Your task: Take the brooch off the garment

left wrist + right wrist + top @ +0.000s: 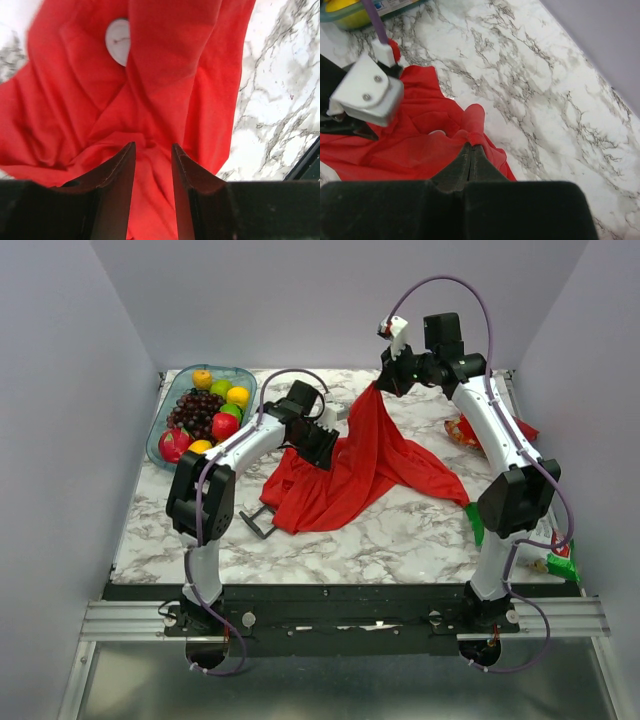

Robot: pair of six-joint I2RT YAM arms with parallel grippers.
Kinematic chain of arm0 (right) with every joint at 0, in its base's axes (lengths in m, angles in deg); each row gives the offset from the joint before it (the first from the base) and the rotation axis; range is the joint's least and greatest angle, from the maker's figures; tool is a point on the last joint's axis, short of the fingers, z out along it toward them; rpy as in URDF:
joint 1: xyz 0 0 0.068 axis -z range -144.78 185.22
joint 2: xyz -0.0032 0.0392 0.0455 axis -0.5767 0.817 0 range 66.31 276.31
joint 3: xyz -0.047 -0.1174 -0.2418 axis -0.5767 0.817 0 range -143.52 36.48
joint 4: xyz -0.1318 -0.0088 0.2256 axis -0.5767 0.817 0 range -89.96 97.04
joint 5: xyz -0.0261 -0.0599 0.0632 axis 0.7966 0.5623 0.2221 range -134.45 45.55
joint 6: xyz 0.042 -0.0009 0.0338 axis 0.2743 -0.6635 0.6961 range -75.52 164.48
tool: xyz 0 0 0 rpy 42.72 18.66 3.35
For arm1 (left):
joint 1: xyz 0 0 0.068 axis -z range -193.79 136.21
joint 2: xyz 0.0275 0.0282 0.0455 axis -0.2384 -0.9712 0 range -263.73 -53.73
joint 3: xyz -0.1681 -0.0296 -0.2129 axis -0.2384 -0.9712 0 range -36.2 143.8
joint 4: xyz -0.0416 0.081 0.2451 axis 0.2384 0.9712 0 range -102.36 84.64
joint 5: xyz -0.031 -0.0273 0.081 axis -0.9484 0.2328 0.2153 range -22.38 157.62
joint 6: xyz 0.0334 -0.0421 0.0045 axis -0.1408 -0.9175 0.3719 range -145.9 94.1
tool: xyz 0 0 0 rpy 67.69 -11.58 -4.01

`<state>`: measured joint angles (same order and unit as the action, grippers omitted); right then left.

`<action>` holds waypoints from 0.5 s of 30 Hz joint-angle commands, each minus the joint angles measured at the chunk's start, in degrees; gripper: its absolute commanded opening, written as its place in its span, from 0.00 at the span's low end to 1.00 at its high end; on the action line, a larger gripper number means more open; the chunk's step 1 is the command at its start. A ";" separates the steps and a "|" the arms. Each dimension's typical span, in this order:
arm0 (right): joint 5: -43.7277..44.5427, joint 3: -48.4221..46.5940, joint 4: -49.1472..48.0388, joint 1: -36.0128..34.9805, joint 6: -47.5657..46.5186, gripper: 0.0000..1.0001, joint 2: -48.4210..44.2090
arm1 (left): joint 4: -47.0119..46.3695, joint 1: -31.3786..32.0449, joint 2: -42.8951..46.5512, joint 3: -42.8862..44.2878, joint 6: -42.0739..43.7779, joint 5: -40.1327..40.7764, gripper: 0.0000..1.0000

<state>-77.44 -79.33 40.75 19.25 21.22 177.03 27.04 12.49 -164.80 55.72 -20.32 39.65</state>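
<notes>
The red T-shirt (350, 475) lies bunched on the marble table. My right gripper (385, 383) is shut on a fold of it and holds that part lifted in a peak; in the right wrist view the jaws (471, 146) pinch the red cloth (420, 150). My left gripper (322, 450) hovers over the shirt's left part. In the left wrist view it (152, 146) is open, with red cloth (165, 75) showing between the fingers. The whitish round brooch (118, 41) sits on the cloth beyond the fingertips, partly under a fold. It is hidden in the top view.
A glass tray (160, 445) of fruit stands at the back left. A black square frame (258, 520) lies by the shirt's front left edge. A red snack bag (465, 430) lies at the back right. Green items (473, 525) lie near the right arm.
</notes>
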 commanded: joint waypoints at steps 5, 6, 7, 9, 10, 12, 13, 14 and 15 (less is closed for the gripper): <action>1.09 0.32 -0.72 0.41 1.29 0.00 -0.77 | -0.11 1.58 -0.20 -3.94 -5.32 14.93 0.42; 1.09 0.32 -0.81 0.58 1.29 0.00 -0.77 | -0.02 1.58 -0.20 -4.20 -5.41 15.65 0.42; 1.09 0.41 -0.81 0.50 1.21 0.00 -0.77 | -0.02 1.67 -0.20 -4.29 -5.32 16.44 0.42; 1.18 0.50 -0.81 0.59 1.21 0.01 -0.77 | -0.20 1.58 0.23 -4.64 -6.71 19.08 0.42; 1.26 0.84 -0.81 0.67 1.12 0.00 -0.85 | -0.20 1.67 0.41 -4.82 -6.90 19.96 0.42; 1.61 1.02 -0.81 0.85 1.12 0.01 -0.94 | -0.28 1.49 1.29 -5.52 -6.47 20.93 0.42; 1.70 1.11 -0.81 0.94 1.12 0.00 -1.03 | -0.29 1.49 1.64 -5.87 -6.38 21.11 0.42; 1.79 1.29 -0.81 1.11 1.12 0.00 -1.12 | -0.37 1.49 2.77 -6.22 -6.38 21.11 0.42; 1.97 1.37 -0.81 1.11 1.12 0.00 -1.20 | -0.81 1.49 3.31 -7.01 -6.38 20.76 0.42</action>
<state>-76.89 -78.78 40.56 19.73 21.96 177.03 26.84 14.13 -165.56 50.80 -25.80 56.85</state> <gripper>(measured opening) 0.009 0.421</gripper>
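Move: The loose garment fold that the open left fingers are over lies about 7 cm below them, some 3 cm to their left and level fore and aft. From the left hand the brooch is about 4 cm ahead, 6 cm right and 7 cm down; the black stand is 12 cm back, 15 cm left and 8 cm down. From the right hand, still pinching the raised cloth, that fold lies some 9 cm back, 18 cm left and 22 cm down. The open left hand sinks about 5 cm onto the garment, drifting left, fingers tipping steeper; the right keeps its hold. ##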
